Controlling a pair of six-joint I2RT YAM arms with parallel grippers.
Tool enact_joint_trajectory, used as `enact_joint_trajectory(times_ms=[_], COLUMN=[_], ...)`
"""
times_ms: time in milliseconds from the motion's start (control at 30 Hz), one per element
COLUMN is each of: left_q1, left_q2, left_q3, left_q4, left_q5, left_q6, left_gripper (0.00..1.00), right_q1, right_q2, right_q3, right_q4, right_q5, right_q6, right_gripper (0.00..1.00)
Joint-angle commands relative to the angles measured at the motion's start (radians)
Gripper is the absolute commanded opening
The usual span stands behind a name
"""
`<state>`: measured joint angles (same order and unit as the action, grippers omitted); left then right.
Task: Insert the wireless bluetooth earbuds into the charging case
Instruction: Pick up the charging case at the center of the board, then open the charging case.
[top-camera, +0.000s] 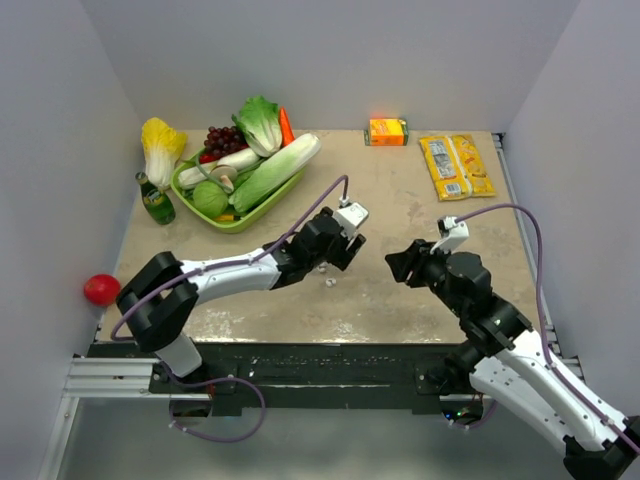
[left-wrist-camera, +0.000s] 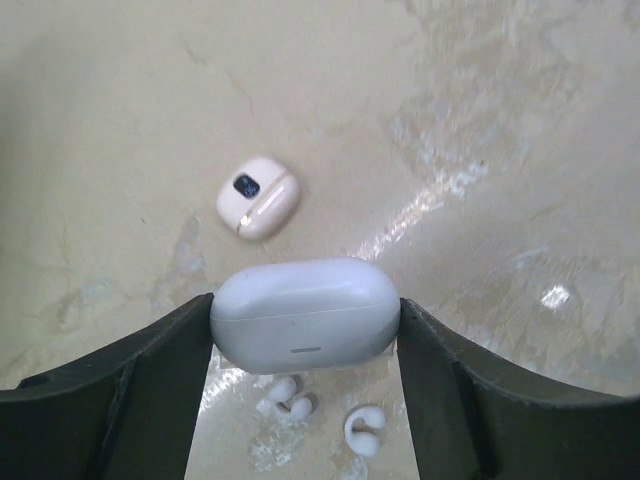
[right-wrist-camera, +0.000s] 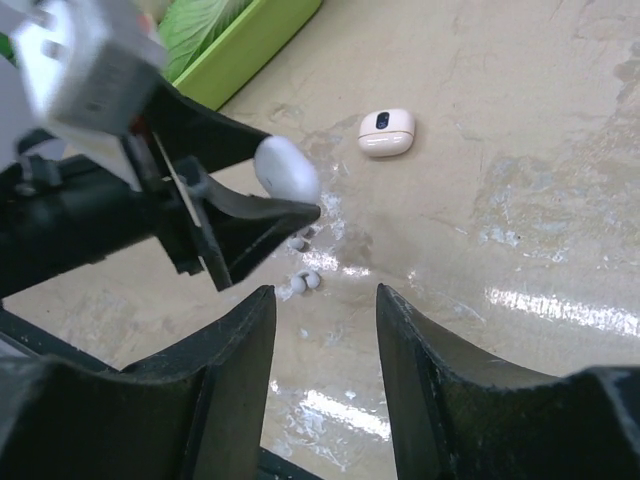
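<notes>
My left gripper (left-wrist-camera: 305, 318) is shut on the charging case (left-wrist-camera: 305, 313), a white pebble-shaped case with its lid closed, gripped by its two ends a little above the table. Two tiny white earbuds (left-wrist-camera: 285, 397) (left-wrist-camera: 364, 430) lie on the table right under the case. From the right wrist the case (right-wrist-camera: 287, 168) shows in the left fingers, with the earbuds (right-wrist-camera: 305, 283) below them. My right gripper (right-wrist-camera: 325, 300) is open with nothing between its fingers, and sits just right of the earbuds. From above, the left gripper (top-camera: 340, 245) and right gripper (top-camera: 400, 262) face each other over bare table.
A small cream-pink pebble-shaped gadget with a dark round spot (left-wrist-camera: 258, 197) lies beyond the case. A green tray (top-camera: 240, 222) of vegetables, a green bottle (top-camera: 155, 200) and a yellow cabbage (top-camera: 162, 145) stand back left. An orange carton (top-camera: 388, 131) and a yellow packet (top-camera: 456, 165) are back right, and a red ball (top-camera: 101, 289) is far left.
</notes>
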<state>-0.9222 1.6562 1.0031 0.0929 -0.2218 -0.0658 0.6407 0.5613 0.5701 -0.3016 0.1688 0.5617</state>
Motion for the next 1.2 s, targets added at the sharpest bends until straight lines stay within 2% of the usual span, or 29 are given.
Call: enact_joint_trajectory(times_ms=[0,67,100,133,167,200,233,267,300,400,500,867,1167], left_q1=[-0.001,-0.001,-0.001,-0.001,-0.001,-0.003,-0.003,-0.004,-0.004,-0.004,-0.004,-0.009,-0.012], left_q2=[-0.114,-0.182,-0.208,-0.261,-0.285,-0.300,-0.297,-0.283,-0.264,-0.188,-0.187,-0.245,-0.334], left_q3=[-0.066,-0.182,-0.308,-0.387,-0.471,-0.639,-0.714,-0.777,-0.863,-0.948,-0.951,-0.902,-0.834], left_q4=[0.234,0.381,0.452,0.655,0.783,0.926,1.222,1.355,1.571,1.804,1.797,1.802,1.696], left_q5=[-0.037,-0.015,0.007,0.085,0.125,0.156,0.195,0.202,0.209,0.260,0.323,0.460,0.538], left_q6=[0.034,0.026,0.032,0.037,0.058,0.060,0.061,0.061,0.061,0.093,0.101,0.093,0.124], left_gripper=[0.00,0.00,0.00,0.00,0.00,0.00,0.00,0.00,0.00,0.00,0.00,0.00,0.00], right_q1=[-0.001,-0.001,-0.001,-0.001,-0.001,-0.001,-0.001,0.001,-0.001,-0.001,0.005,0.191,0.240], right_q2=[0.012,0.031,0.038,0.048,0.064,0.075,0.084,0.115,0.133,0.221,0.288,0.466,0.548], right_q3=[0.037,0.039,0.048,0.056,0.063,0.082,0.092,0.105,0.131,0.187,0.221,0.244,0.269], right_q4=[0.004,0.019,0.025,0.028,0.033,0.036,0.042,0.042,0.042,0.030,0.018,0.071,0.119], right_q5=[0.026,0.003,-0.009,-0.031,-0.046,-0.061,-0.092,-0.106,-0.124,-0.198,-0.273,-0.241,-0.235], right_q6=[0.014,0.003,-0.005,-0.017,-0.025,-0.032,-0.042,-0.048,-0.052,-0.094,-0.157,-0.158,-0.144], right_gripper=[0.50,0.53,0.56,0.58,0.60,0.64,0.66,0.68,0.71,0.73,0.72,0.73,0.74])
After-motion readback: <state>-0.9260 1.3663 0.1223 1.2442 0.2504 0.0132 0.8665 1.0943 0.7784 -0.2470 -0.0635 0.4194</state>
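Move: The left hand already holds the white charging case clear of the table. Its meeting partner, the right gripper, is roughly 11 cm back, 9 cm right and 5 cm above. On the table some 10 cm below the left hand lie the far earbud, 6 cm left and 1 cm ahead, the near earbud, 5 cm left and 3 cm back, and the other case, 12 cm ahead and 1 cm left. From the right hand, the charging case is about 11 cm ahead, 9 cm left, 5 cm below. Still pinching the charging case, the left hand lifts briefly, then swings back about 13 cm and left while dipping below its starting height, and finally climbs again, easing right and turning clockwise, case towards the right gripper. Meanwhile the right hand spreads its fingers and sweeps left about 12 cm, sinking a little and turning some 30 degrees counter-clockwise towards the case; no touch by it is seen. ##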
